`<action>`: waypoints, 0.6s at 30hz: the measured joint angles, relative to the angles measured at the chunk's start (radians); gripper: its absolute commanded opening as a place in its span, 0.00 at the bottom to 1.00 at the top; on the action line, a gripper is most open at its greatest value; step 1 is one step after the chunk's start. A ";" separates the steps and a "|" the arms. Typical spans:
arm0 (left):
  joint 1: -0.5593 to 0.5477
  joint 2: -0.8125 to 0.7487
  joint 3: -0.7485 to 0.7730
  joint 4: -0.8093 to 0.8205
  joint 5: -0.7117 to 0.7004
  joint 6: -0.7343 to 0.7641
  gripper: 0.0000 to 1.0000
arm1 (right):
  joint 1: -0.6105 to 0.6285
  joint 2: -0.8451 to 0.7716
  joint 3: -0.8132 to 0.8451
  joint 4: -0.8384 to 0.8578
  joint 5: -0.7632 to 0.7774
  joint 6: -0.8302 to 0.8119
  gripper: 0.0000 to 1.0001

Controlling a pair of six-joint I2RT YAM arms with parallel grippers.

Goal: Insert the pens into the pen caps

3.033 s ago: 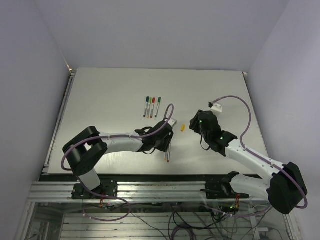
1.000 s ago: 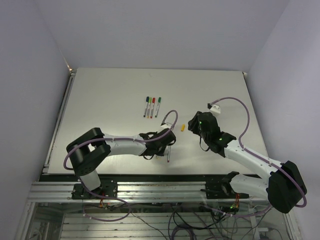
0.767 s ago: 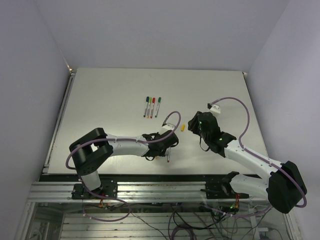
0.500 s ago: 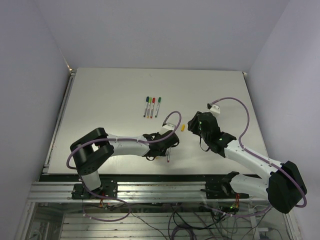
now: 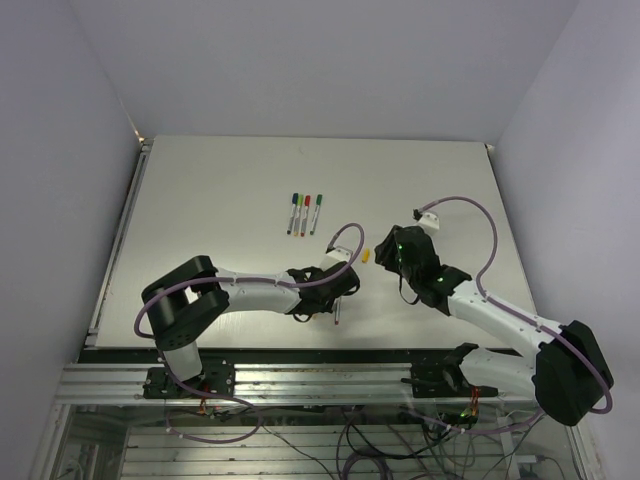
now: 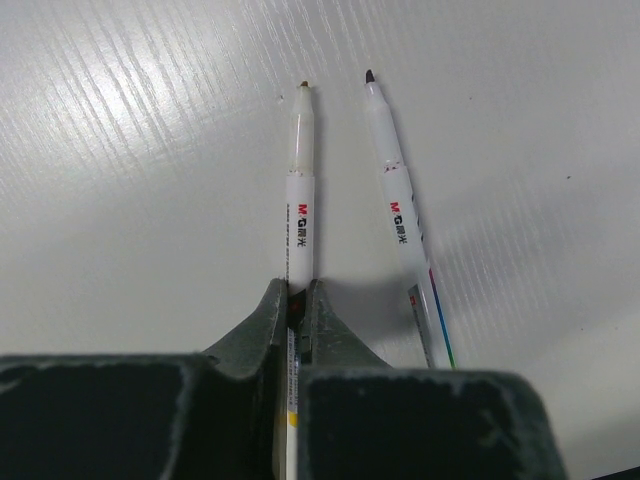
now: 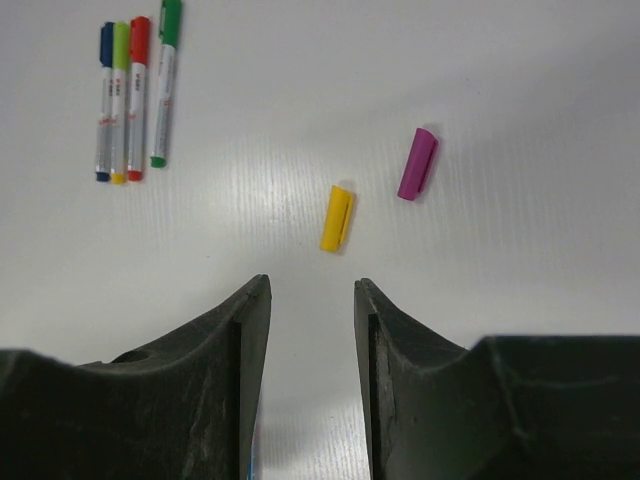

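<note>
My left gripper (image 6: 298, 290) is shut on an uncapped white pen (image 6: 302, 190) with a yellowish tip, lying on the table. A second uncapped pen (image 6: 400, 215) with a dark tip lies just to its right. In the top view the left gripper (image 5: 336, 293) sits over these pens (image 5: 337, 314). My right gripper (image 7: 312, 285) is open and empty, with a yellow cap (image 7: 337, 218) just ahead of its jaws and a purple cap (image 7: 418, 163) further right. The yellow cap (image 5: 366, 256) lies just left of the right gripper (image 5: 382, 250) in the top view.
Several capped pens (image 7: 137, 95) with blue, lime, red and green caps lie side by side at the table's middle, also in the top view (image 5: 304, 213). The white table (image 5: 220, 200) has walls on both sides and behind.
My left gripper has moved nearer and lower over the two loose pens and now grips one. My right gripper has hardly moved.
</note>
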State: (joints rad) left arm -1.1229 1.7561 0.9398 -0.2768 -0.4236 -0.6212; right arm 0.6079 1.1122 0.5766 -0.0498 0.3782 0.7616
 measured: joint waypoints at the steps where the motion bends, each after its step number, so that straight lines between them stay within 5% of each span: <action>1: 0.000 -0.001 0.000 0.000 -0.001 0.000 0.07 | 0.000 0.007 0.000 0.000 -0.002 -0.001 0.37; 18: 0.018 -0.169 -0.053 -0.092 -0.012 0.008 0.07 | 0.000 0.293 0.128 -0.007 -0.053 -0.063 0.35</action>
State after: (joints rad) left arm -1.1049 1.5867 0.8871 -0.3691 -0.4358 -0.6128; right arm 0.6079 1.4052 0.7044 -0.0570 0.3256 0.6983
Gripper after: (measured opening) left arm 0.103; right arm 0.355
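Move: The left gripper already pinches the yellow-ended pen on the table, with the yellow cap about 11 cm ahead of it and 8 cm to its right, level with it; the last white pen lies some 3 cm right of this gripper and 1 cm ahead. From the open right gripper the yellow cap lies roughly 11 cm below, 3 cm ahead and 2 cm left, and the purple cap, just as far down, 5 cm ahead and 2 cm right. Lower the right gripper about 5 cm towards the yellow cap, easing about 2 cm left and 2 cm forward late in the descent and tipping the fingers further down by some 10 degrees; keep them open. Meanwhile keep the left fingers shut on the pen, lift it clear of the table by some 3 cm and draw it nearly as far left, away from the last white pen. ##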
